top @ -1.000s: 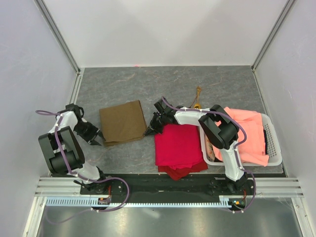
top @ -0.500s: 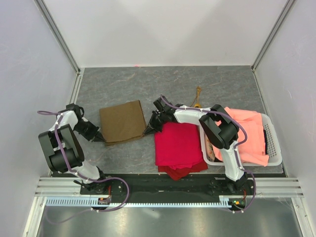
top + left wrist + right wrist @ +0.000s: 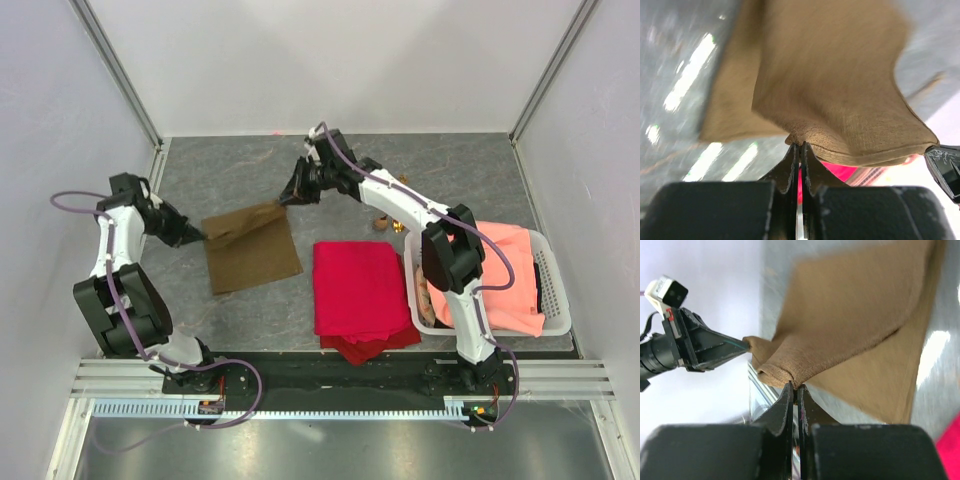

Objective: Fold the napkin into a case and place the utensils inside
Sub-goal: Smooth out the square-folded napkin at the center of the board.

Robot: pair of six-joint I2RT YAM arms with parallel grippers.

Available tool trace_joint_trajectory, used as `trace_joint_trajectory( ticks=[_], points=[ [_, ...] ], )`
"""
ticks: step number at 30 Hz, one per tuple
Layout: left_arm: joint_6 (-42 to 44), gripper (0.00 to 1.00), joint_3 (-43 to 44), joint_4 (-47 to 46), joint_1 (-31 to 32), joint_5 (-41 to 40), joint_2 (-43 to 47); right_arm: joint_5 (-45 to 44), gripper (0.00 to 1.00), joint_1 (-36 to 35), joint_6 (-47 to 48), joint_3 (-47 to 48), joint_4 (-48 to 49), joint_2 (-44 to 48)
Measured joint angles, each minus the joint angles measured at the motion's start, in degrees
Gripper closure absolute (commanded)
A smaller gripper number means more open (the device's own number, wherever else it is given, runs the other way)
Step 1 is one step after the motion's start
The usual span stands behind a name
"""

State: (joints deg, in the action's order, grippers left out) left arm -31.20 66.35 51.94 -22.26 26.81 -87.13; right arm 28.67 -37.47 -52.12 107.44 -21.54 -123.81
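The olive-brown napkin [image 3: 252, 255] lies left of centre on the table. One layer of it is lifted and drawn toward the far side, stretched between my two grippers. My left gripper [image 3: 197, 237] is shut on the lifted layer's left corner [image 3: 840, 75]. My right gripper [image 3: 287, 199] is shut on its right corner [image 3: 855, 315]. In the wrist views both pairs of jaws [image 3: 801, 146] [image 3: 796, 387] pinch a fold of the cloth. The gold utensils [image 3: 402, 182] lie at the back, mostly hidden by my right arm. No folded case shows.
A red cloth [image 3: 358, 290] lies folded right of the napkin, with a piece underneath. A white basket [image 3: 560, 300] at the right holds a salmon-orange cloth [image 3: 505, 265]. Walls enclose the table on the left, back and right.
Both grippers were at the napkin's near corners. They have shut on them and moved up and toward the far side, lifting a layer of the napkin back over itself.
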Motion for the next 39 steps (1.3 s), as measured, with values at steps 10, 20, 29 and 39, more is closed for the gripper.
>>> trace_joint_trajectory(
  ticks=[10,20,29,39],
  points=[
    [-2.0,0.98,10.8,-5.4,0.0,3.8,0.0,1.5,1.00,1.9,3.9,12.8,-1.2,-3.7],
    [-1.7,0.98,-5.1,-5.6,0.0,2.6,0.5,3.5,1.00,1.1,5.9,-3.5,-2.4,-3.7],
    [-0.9,0.98,-11.1,-3.5,0.0,-3.0,0.6,5.0,1.00,-0.1,6.6,-9.3,-1.1,-3.7],
    [-0.9,0.98,-11.6,-1.1,0.0,-6.2,3.1,5.6,1.00,-1.0,7.2,-14.1,-0.7,-3.6]
  ],
)
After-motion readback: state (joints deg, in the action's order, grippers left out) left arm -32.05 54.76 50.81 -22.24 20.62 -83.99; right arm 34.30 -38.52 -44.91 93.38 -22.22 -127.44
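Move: Both hands already hold the lifted flap's near corners. From the left hand, the napkin's middle is about 12 cm right, 3 ahead and 9 below; from the right hand it is some 8 cm left, 4 back and 15 below. The lower layers' near edge lies around 10 cm closer than that middle. The red cloth's middle is roughly 21 cm right and 16 back of the right hand, the spoons 29 right and 8 ahead. Pinching the flap's two near corners throughout, both hands flick it quickly up and forward, 5 to 10 cm in all, then at once swing it back and down towards the napkin's near edge, the left dropping about 13 cm, the right some 17 and drifting slightly right. The fingers tip up, then down again; they slow near the board, still gripping. ##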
